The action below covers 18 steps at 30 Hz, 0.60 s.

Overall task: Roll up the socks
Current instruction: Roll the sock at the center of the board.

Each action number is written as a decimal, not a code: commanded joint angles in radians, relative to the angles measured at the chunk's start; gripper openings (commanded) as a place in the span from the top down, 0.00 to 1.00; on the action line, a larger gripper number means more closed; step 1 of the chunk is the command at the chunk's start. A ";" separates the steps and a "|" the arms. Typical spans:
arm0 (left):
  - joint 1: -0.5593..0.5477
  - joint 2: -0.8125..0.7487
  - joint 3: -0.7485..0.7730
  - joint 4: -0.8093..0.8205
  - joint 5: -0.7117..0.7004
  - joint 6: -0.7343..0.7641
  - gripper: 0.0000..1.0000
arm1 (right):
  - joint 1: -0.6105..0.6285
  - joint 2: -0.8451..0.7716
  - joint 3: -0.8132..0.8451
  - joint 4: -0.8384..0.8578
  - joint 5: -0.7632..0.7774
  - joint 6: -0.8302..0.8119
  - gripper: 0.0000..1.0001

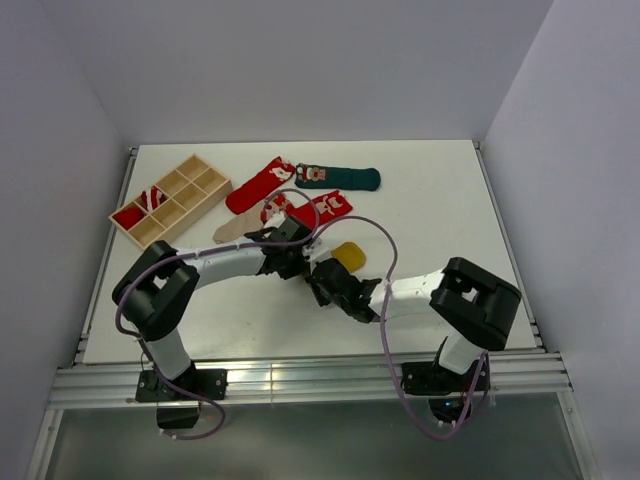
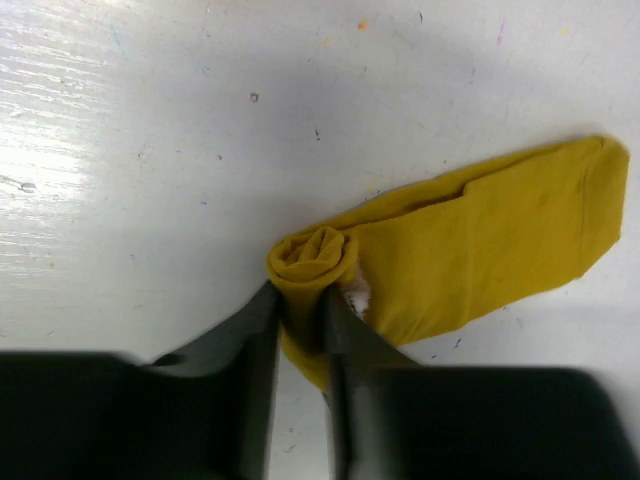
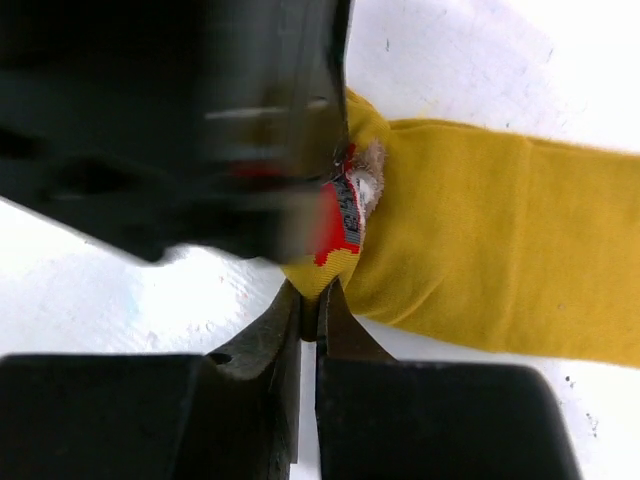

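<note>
A mustard yellow sock lies at mid-table, its near end wound into a small roll while the rest lies flat. My left gripper is opening around that roll, one finger on each side. My right gripper is shut on the roll's lower edge, beside a red-and-white figure patch. In the top view the left gripper and the right gripper meet at the sock's left end. The left gripper's dark body fills the top of the right wrist view.
Behind the arms lie a red sock, a dark green sock, another red sock and a beige sock. A wooden compartment tray at the back left holds rolled socks.
</note>
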 commanded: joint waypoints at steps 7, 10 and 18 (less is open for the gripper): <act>0.029 -0.185 -0.157 0.091 0.011 -0.085 0.36 | -0.229 -0.099 -0.068 -0.040 -0.504 0.166 1.00; 0.037 -0.254 -0.215 0.157 0.005 -0.118 0.34 | -0.307 -0.070 -0.073 -0.004 -0.679 0.223 1.00; 0.033 -0.305 -0.335 0.321 0.063 -0.142 0.32 | -0.471 0.137 -0.091 0.268 -1.085 0.487 1.00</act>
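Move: The rolled end of the yellow sock sits right at both hands' fingertips, still pinched by the right, with the left just starting to open. From the left hand, the sock's flat tail lies about 10 cm right and 6 ahead. The plain red sock is some 16 cm ahead and 4 right, and the beige sock about 13 ahead and 13 left. Left fingers open off the roll, withdrawing some 4 cm up-left, while right fingers, still pinching, twist about 45 degrees. ##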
